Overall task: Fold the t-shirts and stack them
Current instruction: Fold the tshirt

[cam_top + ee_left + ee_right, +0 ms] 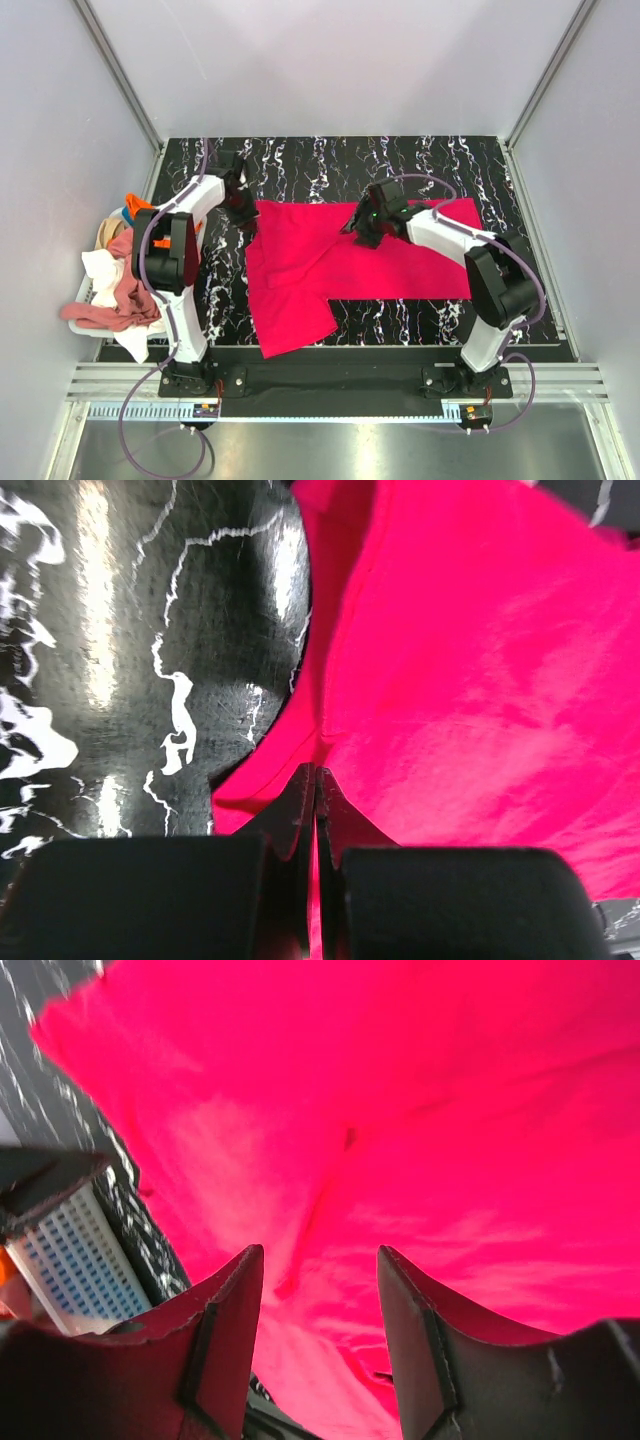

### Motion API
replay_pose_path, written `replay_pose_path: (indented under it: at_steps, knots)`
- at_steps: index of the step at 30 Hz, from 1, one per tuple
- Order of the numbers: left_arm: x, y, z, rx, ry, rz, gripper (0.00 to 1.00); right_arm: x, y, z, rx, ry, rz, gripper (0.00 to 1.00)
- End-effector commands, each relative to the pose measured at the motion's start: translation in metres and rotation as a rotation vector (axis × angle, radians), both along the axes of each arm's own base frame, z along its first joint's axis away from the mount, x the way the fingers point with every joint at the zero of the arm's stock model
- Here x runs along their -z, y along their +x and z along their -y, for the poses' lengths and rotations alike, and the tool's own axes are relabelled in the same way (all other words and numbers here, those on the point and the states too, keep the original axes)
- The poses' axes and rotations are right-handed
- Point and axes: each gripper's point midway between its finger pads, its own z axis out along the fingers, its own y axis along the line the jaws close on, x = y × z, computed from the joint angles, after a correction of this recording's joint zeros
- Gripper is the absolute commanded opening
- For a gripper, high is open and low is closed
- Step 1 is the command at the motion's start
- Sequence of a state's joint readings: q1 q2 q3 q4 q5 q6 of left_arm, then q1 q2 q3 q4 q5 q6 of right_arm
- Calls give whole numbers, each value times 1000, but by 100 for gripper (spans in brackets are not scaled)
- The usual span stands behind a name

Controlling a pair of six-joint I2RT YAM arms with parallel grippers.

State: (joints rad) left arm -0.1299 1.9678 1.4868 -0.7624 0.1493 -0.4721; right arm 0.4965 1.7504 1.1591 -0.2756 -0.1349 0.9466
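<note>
A bright pinkish-red t-shirt lies spread on the black marbled table, one part hanging toward the near left edge. My left gripper is shut on the shirt's far-left edge; in the left wrist view cloth shows pinched between the closed fingers. My right gripper is open just above the middle of the shirt's upper part; in the right wrist view the red cloth fills the space between its spread fingers. Other t-shirts, dusty pink, white, orange and beige, are heaped at the left.
A white basket holds the heap of shirts off the table's left edge; it also shows in the right wrist view. Grey walls enclose the table on three sides. A metal rail runs along the near edge.
</note>
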Motion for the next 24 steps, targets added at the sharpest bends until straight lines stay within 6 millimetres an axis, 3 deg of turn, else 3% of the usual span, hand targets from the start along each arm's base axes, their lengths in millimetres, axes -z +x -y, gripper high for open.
replay_pose_path:
  at_steps: [1, 8, 13, 18, 21, 22, 24]
  knots:
    - [9, 1, 0, -11, 3, 1, 0, -13, -6, -42, -33, 92, 37, 57]
    - [28, -5, -13, -36, 76, -39, 0, 16, -28, -79, -74, 72, -15, 56]
    - [33, -5, -14, -34, 88, -49, 0, 32, -32, -90, -72, 53, -40, 55]
    - [38, -3, -15, -35, 98, -55, 0, 35, -27, -99, -77, 42, -23, 54]
    - [41, -2, -17, -36, 108, -61, 0, 37, -28, -100, -82, 39, -20, 45]
    - [42, -2, -17, -36, 108, -63, 0, 37, -27, -100, -84, 38, -17, 32]
    - [41, -2, -17, -36, 113, -61, 0, 32, -28, -98, -92, 33, 2, 20]
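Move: The right hand goes for the diagonal edge of the T-shirt's folded flap, some 9 cm to its left, 4 cm back and 6 cm below. The closed left hand hovers roughly 4 cm above the shirt's left edge, which lies 1 cm back and 1 cm left. The near sleeve sprawls about 22 cm back and 16 cm left of the right hand; the laundry basket sits about 31 cm left and 9 cm back of the left hand. Right hand sweeps about 9 cm left, down and back, closing at the flap edge; shut left lowers 3–4 cm. ##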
